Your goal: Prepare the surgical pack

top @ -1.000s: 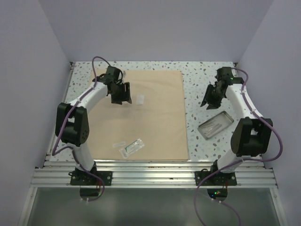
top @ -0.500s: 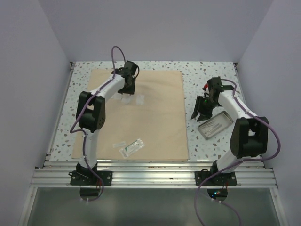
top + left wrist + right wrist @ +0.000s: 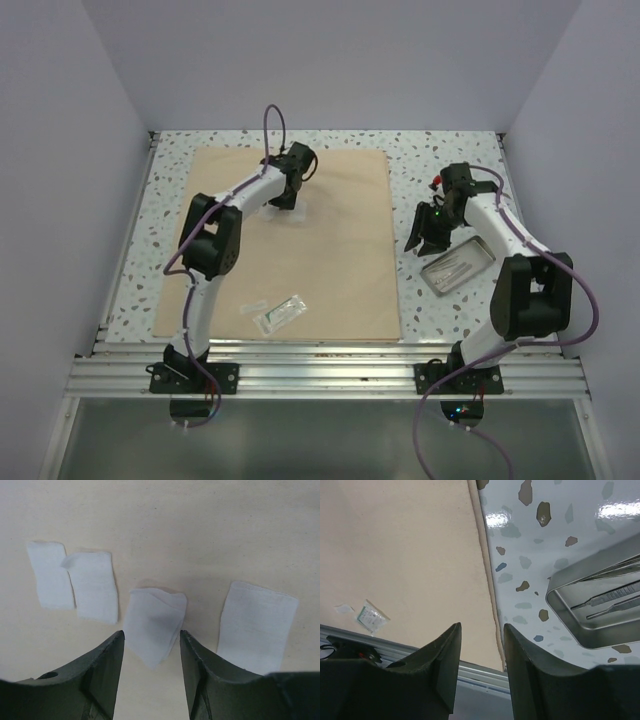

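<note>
The surgical pack (image 3: 330,260) is a big tan cloth sheet lying flat on the table. Several small white gauze squares (image 3: 92,585) lie on its far part. My left gripper (image 3: 289,193) hovers over them, open. In the left wrist view its fingertips (image 3: 151,639) straddle a folded gauze piece (image 3: 154,622) that rests on the cloth (image 3: 200,530), not pinched. My right gripper (image 3: 424,236) is open and empty, above the speckled table between the cloth's right edge (image 3: 487,575) and the metal tray (image 3: 458,266). The right wrist view shows its fingers (image 3: 481,630) apart.
The shiny tray (image 3: 600,625) holds thin metal instruments. A clear plastic pouch (image 3: 281,312) lies on the cloth's near left part and shows again as the pouch (image 3: 370,618) in the right wrist view. Walls close in the table. An aluminium rail (image 3: 320,375) runs along the near edge.
The left arm has reached out rightward and come down over the gauze squares. The right gripper has dropped toward me and now hangs beside the tray.
</note>
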Robot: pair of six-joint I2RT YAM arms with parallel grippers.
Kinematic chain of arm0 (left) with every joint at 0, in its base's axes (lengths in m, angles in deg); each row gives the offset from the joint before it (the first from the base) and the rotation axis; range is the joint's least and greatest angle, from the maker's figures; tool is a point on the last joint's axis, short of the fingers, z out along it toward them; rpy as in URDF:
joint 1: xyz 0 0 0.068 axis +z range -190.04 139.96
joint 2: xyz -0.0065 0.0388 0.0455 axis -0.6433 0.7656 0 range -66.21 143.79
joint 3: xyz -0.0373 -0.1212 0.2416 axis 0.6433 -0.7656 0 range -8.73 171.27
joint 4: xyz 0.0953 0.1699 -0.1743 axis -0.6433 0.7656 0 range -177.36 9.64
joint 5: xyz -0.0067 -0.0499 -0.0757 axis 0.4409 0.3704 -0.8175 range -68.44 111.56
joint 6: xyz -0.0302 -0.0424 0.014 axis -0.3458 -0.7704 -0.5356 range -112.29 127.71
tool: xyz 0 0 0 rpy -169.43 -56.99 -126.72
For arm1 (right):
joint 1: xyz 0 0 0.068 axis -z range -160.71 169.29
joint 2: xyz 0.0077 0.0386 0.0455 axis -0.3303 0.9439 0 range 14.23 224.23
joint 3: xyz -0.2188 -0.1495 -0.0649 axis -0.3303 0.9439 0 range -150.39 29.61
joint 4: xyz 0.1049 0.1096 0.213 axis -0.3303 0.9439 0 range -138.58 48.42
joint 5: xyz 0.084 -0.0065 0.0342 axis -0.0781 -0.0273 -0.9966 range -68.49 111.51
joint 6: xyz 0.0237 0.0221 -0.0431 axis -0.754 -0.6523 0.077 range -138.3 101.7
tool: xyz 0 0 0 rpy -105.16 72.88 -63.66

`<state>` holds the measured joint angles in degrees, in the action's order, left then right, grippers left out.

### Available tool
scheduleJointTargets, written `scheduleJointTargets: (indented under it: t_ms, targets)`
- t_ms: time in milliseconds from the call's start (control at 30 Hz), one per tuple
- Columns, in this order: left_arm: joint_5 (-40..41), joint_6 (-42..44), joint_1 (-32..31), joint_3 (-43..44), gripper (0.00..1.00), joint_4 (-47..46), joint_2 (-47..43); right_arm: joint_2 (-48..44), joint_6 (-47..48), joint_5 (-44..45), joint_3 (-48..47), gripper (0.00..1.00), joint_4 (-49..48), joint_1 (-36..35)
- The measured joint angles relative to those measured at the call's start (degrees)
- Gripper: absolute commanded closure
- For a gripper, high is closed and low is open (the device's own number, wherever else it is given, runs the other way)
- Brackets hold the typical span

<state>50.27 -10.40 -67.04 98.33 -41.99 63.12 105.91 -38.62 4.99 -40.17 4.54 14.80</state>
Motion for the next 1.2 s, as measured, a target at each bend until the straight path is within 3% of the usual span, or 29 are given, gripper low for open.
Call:
scheduleJointTargets:
  t_ms: [900,1200]
  targets:
    - [1.3,-1.9,-0.7,0.0,0.6,-0.9,3.0,-0.9,0.0,-1.0,1.2,0.56,-0.4,0.0]
    - [1.3,-1.8,-0.8,0.5,0.81,-1.0,3.6,-0.9,0.0,-1.1,1.2,0.56,-0.5,0.0]
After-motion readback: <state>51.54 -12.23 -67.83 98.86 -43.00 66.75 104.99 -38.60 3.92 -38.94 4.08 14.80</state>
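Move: The slightly folded gauze pad lies almost under the left hand, about 3 cm below the fingertips and 2 cm to the left. In the row around that pad, the right-hand gauze lies some 6 cm right of the left hand and about level with it. The near-left gauze is about 7 cm left and 3 cm ahead, and the far-left gauze about 12 cm left and 3 cm ahead. From the right hand, the folded pad is roughly 40 cm left, 14 cm ahead and 8 cm down. Onto the folded gauze, near its right-hand edge, the left hand sinks in two short steps with a pause between, about 2.5 cm straight down in all. The half-open fingers narrow slowly, then faster as the hand gets low, to about half their first gap, bringing the tips down to the cloth around a part of the pad. The wrist keeps its slanting, forward-and-down attitude. ##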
